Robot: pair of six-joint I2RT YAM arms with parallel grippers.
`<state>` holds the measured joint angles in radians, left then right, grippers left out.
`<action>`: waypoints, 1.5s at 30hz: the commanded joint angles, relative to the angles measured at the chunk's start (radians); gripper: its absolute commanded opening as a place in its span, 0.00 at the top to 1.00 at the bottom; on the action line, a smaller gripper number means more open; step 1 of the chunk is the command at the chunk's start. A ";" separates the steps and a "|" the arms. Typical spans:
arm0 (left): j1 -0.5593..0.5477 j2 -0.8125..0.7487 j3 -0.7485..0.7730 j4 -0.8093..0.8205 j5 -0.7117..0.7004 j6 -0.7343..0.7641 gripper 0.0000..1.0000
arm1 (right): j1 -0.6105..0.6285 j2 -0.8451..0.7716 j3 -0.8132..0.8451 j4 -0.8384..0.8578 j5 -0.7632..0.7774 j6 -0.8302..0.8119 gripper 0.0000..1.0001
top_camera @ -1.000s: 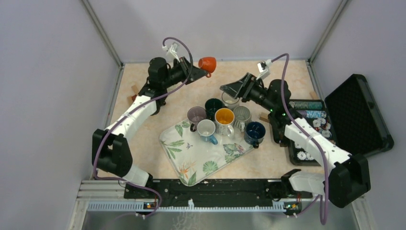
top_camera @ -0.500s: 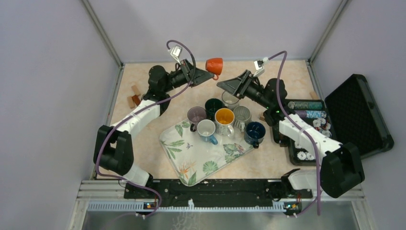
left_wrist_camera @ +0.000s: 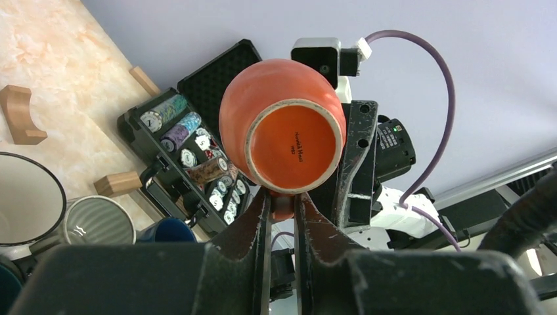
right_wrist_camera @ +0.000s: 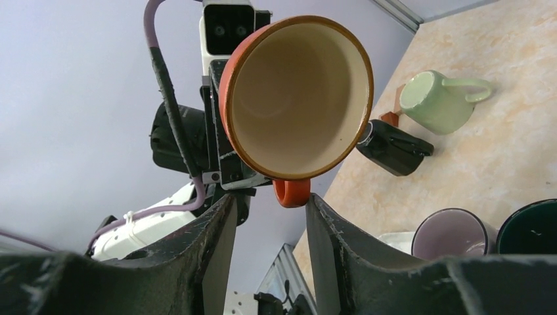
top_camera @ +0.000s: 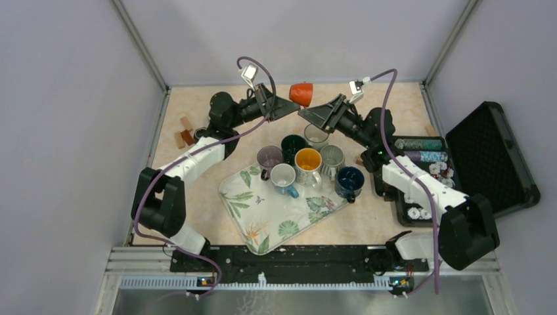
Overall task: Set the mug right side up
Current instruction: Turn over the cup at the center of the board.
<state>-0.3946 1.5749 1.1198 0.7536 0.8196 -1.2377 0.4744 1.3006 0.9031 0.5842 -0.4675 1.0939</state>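
The orange mug [top_camera: 303,92] hangs in the air above the back of the table, lying sideways. My left gripper [left_wrist_camera: 282,205] is shut on its handle, and the mug's base [left_wrist_camera: 293,144] faces the left wrist camera. Its cream-coloured mouth [right_wrist_camera: 299,95] faces the right wrist camera, with the handle [right_wrist_camera: 291,192] pointing down. My right gripper [right_wrist_camera: 270,203] is open, and the handle sits just past its fingertips, nearer the right-hand finger [right_wrist_camera: 328,230], with no grip on it. From above, the right gripper [top_camera: 310,113] meets the left gripper [top_camera: 289,105] under the mug.
A leaf-patterned tray [top_camera: 263,216] lies mid-table with several upright mugs [top_camera: 309,159] on and beside its far edge. A black case of poker chips [top_camera: 427,172] stands open at the right. A pale green mug [right_wrist_camera: 440,102] stands on the table. Wooden blocks [top_camera: 184,134] sit at the left.
The left arm has carried the orange mug to the right, towards the right gripper. The right gripper has come up to it and its jaws have narrowed.
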 commanded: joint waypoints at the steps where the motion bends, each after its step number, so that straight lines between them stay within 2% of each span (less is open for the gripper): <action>1: -0.007 0.005 -0.004 0.124 0.008 -0.028 1.00 | -0.007 0.004 0.002 0.086 -0.003 0.026 0.58; 13: -0.009 0.026 -0.035 0.247 0.011 -0.118 1.00 | -0.012 0.025 -0.013 0.140 -0.007 0.071 0.63; 27: -0.010 0.032 -0.048 0.272 0.022 -0.143 1.00 | -0.014 0.030 -0.013 0.147 0.001 0.076 0.76; 30: -0.010 0.032 -0.050 0.273 0.024 -0.139 1.00 | -0.014 0.030 -0.009 0.137 0.003 0.069 0.84; 34: -0.010 0.036 -0.049 0.268 0.030 -0.131 1.00 | -0.014 0.025 -0.004 0.116 0.009 0.052 0.99; 36: -0.010 0.038 -0.044 0.255 0.035 -0.119 1.00 | -0.015 0.019 0.001 0.093 0.013 0.034 1.00; 39: -0.010 0.038 -0.041 0.228 0.032 -0.093 0.89 | -0.014 0.010 0.004 0.059 0.023 0.004 1.00; 42: -0.010 0.033 -0.035 0.178 0.024 -0.056 0.66 | -0.015 -0.004 0.009 0.027 0.036 -0.023 1.00; 45: -0.010 0.024 -0.026 0.103 0.013 0.002 0.53 | -0.014 -0.016 0.018 -0.012 0.050 -0.054 1.00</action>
<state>-0.4004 1.6131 1.0748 0.9031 0.8268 -1.3247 0.4660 1.3281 0.8898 0.5934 -0.4534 1.1107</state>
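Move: The left hand holds the orange mug by its handle, mouth facing right; the mug's middle is about 4 cm ahead, 1 cm right and 4 cm above that hand. From the open right hand it is some 4 cm ahead, 1 cm left and 5 cm up. About 29 cm below the left hand, the dark green mug stands 1 cm ahead, the black-rimmed white mug 5 cm ahead and 7 cm right, the orange-lined mug 4 cm back and 4 cm right. Right fingers pinch the orange mug's handle, then left fingers release it; the right hand sinks about 1.5 cm. ##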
